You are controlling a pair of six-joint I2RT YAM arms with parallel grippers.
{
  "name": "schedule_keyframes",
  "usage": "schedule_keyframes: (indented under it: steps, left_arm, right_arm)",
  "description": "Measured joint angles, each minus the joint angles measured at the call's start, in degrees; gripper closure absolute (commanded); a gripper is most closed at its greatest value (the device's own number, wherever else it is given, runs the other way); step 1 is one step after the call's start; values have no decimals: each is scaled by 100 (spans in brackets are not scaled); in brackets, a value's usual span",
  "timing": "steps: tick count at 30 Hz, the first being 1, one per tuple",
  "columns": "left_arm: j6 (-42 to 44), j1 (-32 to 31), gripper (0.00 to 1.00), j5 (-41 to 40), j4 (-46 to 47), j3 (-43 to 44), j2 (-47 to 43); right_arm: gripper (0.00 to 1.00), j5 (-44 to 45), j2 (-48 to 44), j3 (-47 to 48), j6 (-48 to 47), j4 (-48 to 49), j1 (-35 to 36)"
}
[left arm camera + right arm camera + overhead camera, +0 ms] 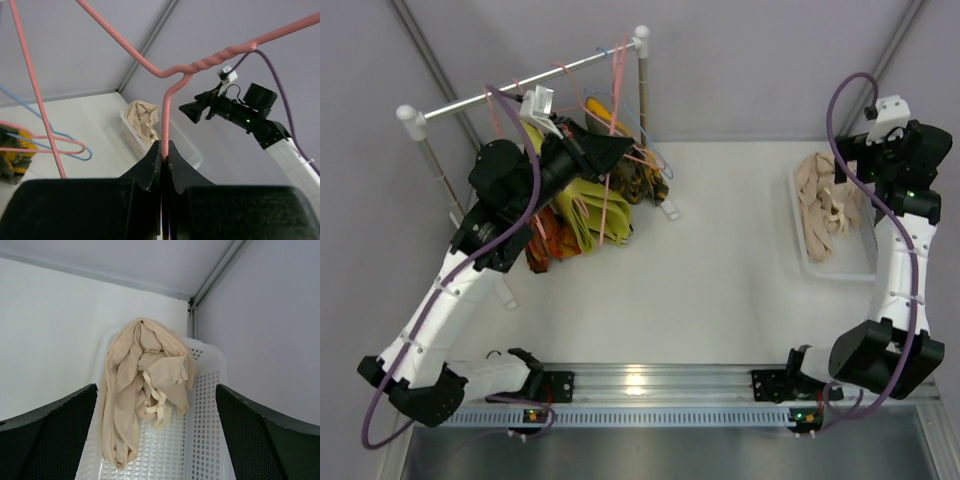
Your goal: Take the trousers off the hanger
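The pale beige trousers (145, 390) lie crumpled in a white perforated basket (210, 405) at the table's right side. My right gripper (157, 440) hangs open just above them, touching nothing. My left gripper (165, 156) is shut on the thin wire of a pink hanger (200, 65), up by the rack in the top view. The part of that hanger in the left wrist view is bare. The orange-red patterned trousers (548, 245) hang bunched under the left arm, beside the left gripper (625, 148). From above, the beige trousers (825, 205) stretch along most of the basket's length.
A rack bar (520, 88) on two white-capped posts spans the back left. More hangers, pink and blue (75, 150), hang from it with a yellow garment (590, 215) and a brown patterned one (645, 185). Grey walls close in on both sides.
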Motion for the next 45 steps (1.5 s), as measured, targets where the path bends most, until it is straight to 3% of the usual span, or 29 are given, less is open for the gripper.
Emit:
schedule_keyframes:
  steps: [7,13,19,27,37,45]
  left_arm:
    - [-431,1541,100,459,87,-754,-1045]
    - [-693,2592,100,892,186,-1495,-2463]
    - [-643,3064,100,1167,-245,-2006,-3661]
    - [-601,3473,100,695,-2004,-2323,-4271]
    - [-1016,3818,100,-83,-3390,-2179,-4000]
    - [-946,3827,100,74,-3718,-76,-1475]
  right_arm:
    - [0,-326,85,251,306,-59,0]
    - [1,-372,420,273,439,-125,26]
    - [1,-343,584,319,435,-149,162]
    - [1,-208,592,437,343,-181,391]
    - [1,-42,667,507,238,-186,520]
    - [1,28,866,713,223,-227,570]
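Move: The free stretch of bar near the rack's left end lies about 13 cm ahead of the left hand, which already grips the empty pink hanger, and 28 cm to its left, some 4 cm below. Nearer, the orange camouflage trousers hang about 6 cm ahead and 21 cm left, the lime trousers about 10 cm ahead and 10 cm left, both some 25 cm lower. From the right hand that stretch is some 85 cm to the left, about 3 cm ahead and 12 cm higher. Keeping its pinch on the empty hanger, the left hand sweeps left about 21 cm towards the rack's left end, first drawing back some 11 cm around the near side of the hanging trousers, then sinking to well below its starting height, and finally coming forward about 10 cm towards the bar with a slight rise; meanwhile the wrist swings the fingers roughly 35 degrees counter-clockwise and tips them downwards. The empty right hand, fingers still wide open, eases forward and left a few centimetres over the white basket. ##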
